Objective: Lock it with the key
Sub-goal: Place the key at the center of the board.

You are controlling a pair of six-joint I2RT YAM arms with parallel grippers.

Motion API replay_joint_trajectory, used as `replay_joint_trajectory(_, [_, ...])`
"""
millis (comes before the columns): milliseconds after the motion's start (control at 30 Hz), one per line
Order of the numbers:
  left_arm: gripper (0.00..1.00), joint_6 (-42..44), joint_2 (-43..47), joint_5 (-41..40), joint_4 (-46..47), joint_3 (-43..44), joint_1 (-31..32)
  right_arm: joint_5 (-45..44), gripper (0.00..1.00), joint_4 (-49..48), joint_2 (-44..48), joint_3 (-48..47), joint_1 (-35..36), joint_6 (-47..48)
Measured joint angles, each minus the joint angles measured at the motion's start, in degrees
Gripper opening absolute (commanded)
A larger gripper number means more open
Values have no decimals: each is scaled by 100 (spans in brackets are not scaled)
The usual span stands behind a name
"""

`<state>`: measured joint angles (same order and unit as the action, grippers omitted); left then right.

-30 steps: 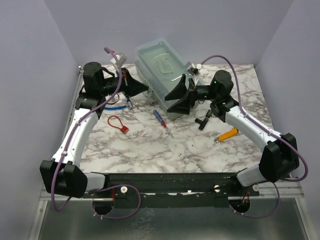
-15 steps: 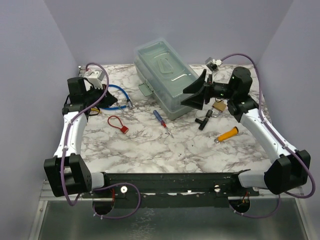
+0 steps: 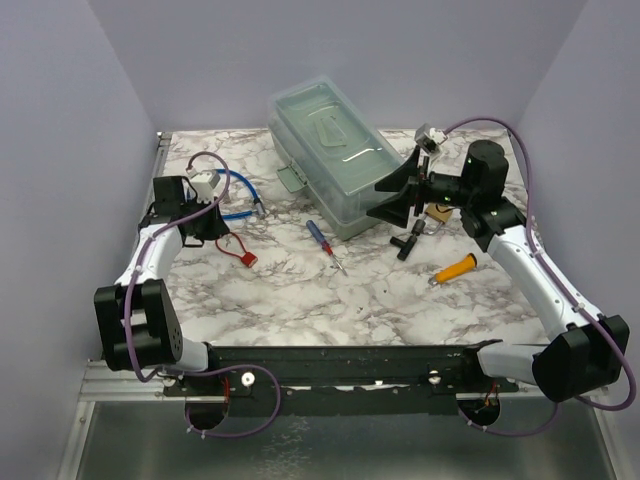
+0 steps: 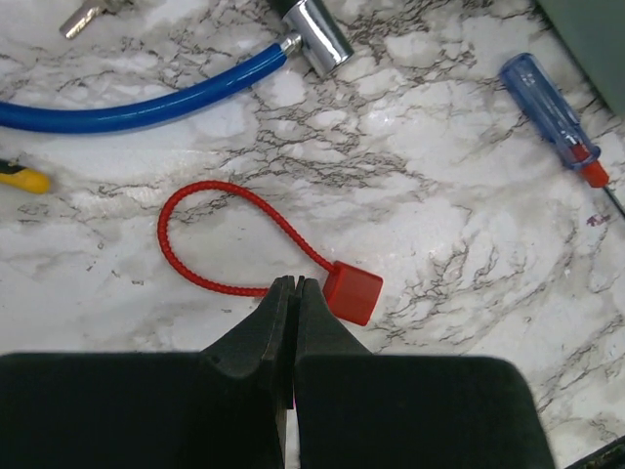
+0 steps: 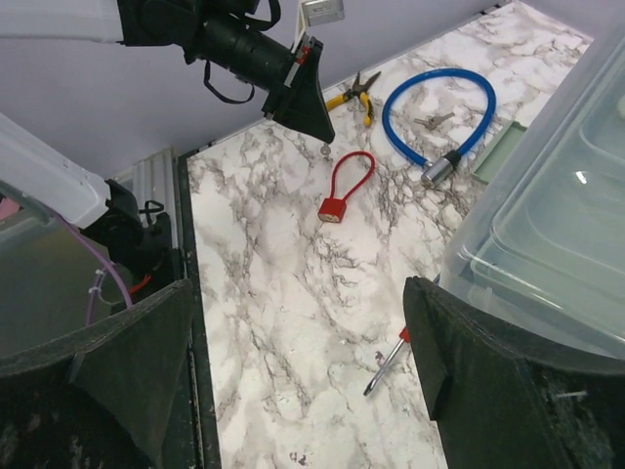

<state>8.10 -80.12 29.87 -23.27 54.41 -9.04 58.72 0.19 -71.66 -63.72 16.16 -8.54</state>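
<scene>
The brass lock (image 3: 438, 211) lies on the marble just right of the clear box, partly hidden behind my right wrist. Small silver keys (image 5: 430, 122) lie inside the loop of a blue cable lock (image 5: 439, 112); I cannot tell whether one of them is the task's key. My right gripper (image 3: 386, 198) hovers beside the box's near right corner, open and empty; its wrist view shows a screwdriver on the marble between the fingers (image 5: 459, 371). My left gripper (image 4: 290, 285) is shut on a small silver key. Its tips hang just above a red cable seal (image 4: 352, 291) at the left.
The clear plastic box (image 3: 330, 150) stands at the back centre. A blue-and-red screwdriver (image 3: 322, 240) lies in front of it. A black T-shaped tool (image 3: 407, 243) and an orange-handled tool (image 3: 455, 268) lie on the right. Yellow-handled pliers (image 5: 356, 93) lie near the left wall.
My left arm has drawn back from the box, leftward and down over the red seal. My right arm has pulled away to the right, uncovering the lock, and its jaws have widened slightly.
</scene>
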Motion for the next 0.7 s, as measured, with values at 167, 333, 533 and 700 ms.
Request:
replay_joint_trajectory(167, [0,11,-313,-153,129,-179,0,-44,94,63,4,37,0,116])
replay_joint_trajectory(333, [0,-2,-603,-212,271,-249,0,-59,94,144,17,37,0,199])
replay_joint_trajectory(533, [0,-31,-859,-304,516,-249,0,-83,94,243,66,44,0,273])
replay_joint_trajectory(700, [10,-7,-1075,-448,634,-249,0,-181,94,315,92,103,-2,345])
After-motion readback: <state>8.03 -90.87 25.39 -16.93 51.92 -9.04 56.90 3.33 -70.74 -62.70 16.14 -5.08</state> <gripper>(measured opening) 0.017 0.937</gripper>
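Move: The spot inside the red padlock's loop lies about 10 cm below the left gripper, which already holds the key, roughly 1 cm ahead and 2 cm right. The padlock's red body is some 4 cm right and 1 cm back; the blue cable's metal lock stands about 11 cm ahead and 6 cm right, both on the table. From the right gripper, the loop spot is roughly 30 cm left, 8 cm ahead and 31 cm down. Lower the left gripper almost straight down, about 7 cm, bringing the key down towards the marble inside the red padlock's loop. Keep the fingers shut on the key and tip them some 5 to 10 degrees further down as you sink, easing off after the first half. ##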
